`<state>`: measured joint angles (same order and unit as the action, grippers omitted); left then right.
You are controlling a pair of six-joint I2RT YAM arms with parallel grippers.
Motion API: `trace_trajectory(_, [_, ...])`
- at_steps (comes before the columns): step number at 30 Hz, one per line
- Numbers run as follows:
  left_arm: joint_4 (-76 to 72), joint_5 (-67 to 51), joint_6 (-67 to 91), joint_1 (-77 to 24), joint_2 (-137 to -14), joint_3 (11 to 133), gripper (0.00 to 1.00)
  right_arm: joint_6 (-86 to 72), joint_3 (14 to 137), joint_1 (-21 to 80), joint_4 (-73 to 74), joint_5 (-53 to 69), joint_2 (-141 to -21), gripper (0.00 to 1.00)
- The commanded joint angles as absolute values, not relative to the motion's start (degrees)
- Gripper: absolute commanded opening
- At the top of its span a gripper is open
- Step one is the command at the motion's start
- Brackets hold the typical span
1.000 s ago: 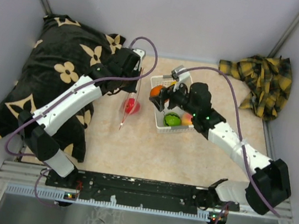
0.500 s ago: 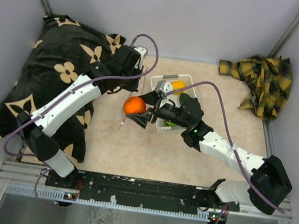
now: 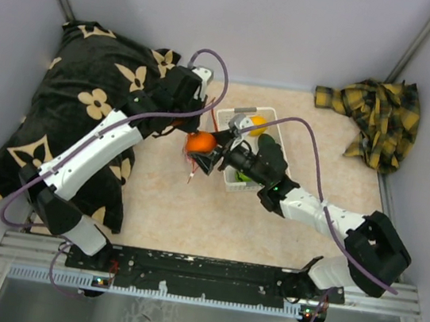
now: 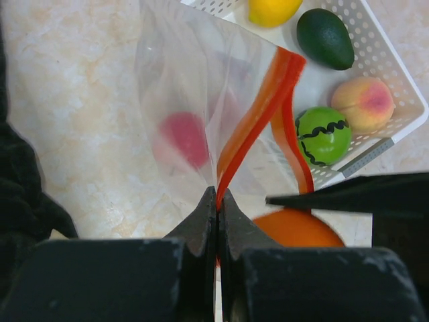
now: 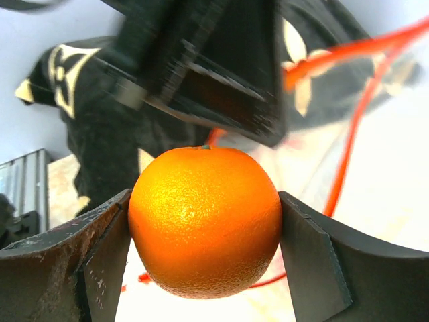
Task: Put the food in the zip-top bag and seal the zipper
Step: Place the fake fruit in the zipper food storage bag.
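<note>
My left gripper [image 4: 218, 196] is shut on the red-orange zipper [image 4: 258, 114] of the clear zip-top bag [image 4: 177, 80] and holds its mouth up; it also shows in the top view [image 3: 186, 122]. A red apple [image 4: 182, 137] lies inside the bag. My right gripper [image 5: 204, 228] is shut on the orange [image 5: 204, 221] [image 3: 200, 142] and holds it at the bag's mouth, right beside the left gripper. The lemon [image 4: 271, 10], avocado [image 4: 325, 37], peach [image 4: 365, 104] and small toy watermelon [image 4: 323, 134] lie in the white basket [image 4: 402, 80].
A black cushion with tan flowers [image 3: 70, 109] fills the left side under my left arm. A yellow plaid cloth [image 3: 377, 120] lies at the back right. The basket [image 3: 274, 120] stands just right of the bag.
My right gripper lifted the orange out of the basket and carried it left to the bag's mouth. My left gripper kept its hold on the zipper strip.
</note>
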<state>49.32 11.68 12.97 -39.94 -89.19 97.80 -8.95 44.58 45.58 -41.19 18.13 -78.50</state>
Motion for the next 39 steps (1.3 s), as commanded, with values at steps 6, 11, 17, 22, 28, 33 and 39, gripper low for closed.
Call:
trace_trajectory(6, [50.16, 13.39, 10.57, -40.99, -86.91, 97.85, 0.0, -13.67, 40.97, 39.77, -47.48, 15.1, -77.38, 0.59])
trace_trajectory(11, [50.51, 13.26, 9.94, -41.97, -87.4, 98.2, 0.0, -15.1, 42.91, 39.48, -45.39, 15.62, -78.94, 0.59])
trace_trajectory(17, [50.35, 10.56, 10.06, -43.04, -88.43, 98.44, 0.0, -15.52, 46.58, 39.46, -42.93, 18.51, -81.53, 0.61])
trace_trajectory(22, [50.12, 8.75, 10.28, -43.33, -88.95, 98.31, 0.0, -15.63, 48.29, 39.47, -42.27, 18.65, -83.14, 0.67])
trace_trajectory(28, [49.34, 8.74, 10.58, -43.33, -88.34, 97.15, 0.0, -19.15, 48.49, 39.46, -41.97, 14.4, -83.35, 0.7])
trace_trajectory(33, [48.4, 12.84, 11.84, -43.33, -87.09, 95.35, 0.0, -30.07, 45.72, 38.64, -45.84, 12.24, -82.39, 0.7])
trace_trajectory(39, [46.34, 15.28, 13.96, -43.24, -85.66, 92.66, 0.0, -41.03, 44.3, 38.43, -47.35, 11.42, -81.57, 0.69])
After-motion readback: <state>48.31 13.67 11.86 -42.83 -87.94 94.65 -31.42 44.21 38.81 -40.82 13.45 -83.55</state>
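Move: The right hand holds the orange. The open mouth of the zip-top bag is about 6 cm ahead of it, neither left nor right, and some 5 cm lower. The red fruit in the bag lies roughly 12 cm ahead, 5 cm left and 20 cm down; the green fruit in the basket about 9 cm ahead, 15 cm right and equally low. From the left hand, pinching the zipper rim, the orange is some 5 cm back, 5 cm right and 6 cm below. Forward about 5 cm, down nearly 4 and somewhat right, the right hand brings the gripped orange to the bag's mouth, quickly at first and then creeping, and late on rolls some 25 degrees so its forward side dips. The left hand keeps its pinch on the zipper rim, easing back and right nearly 2 cm before partly returning and sinking slightly. ##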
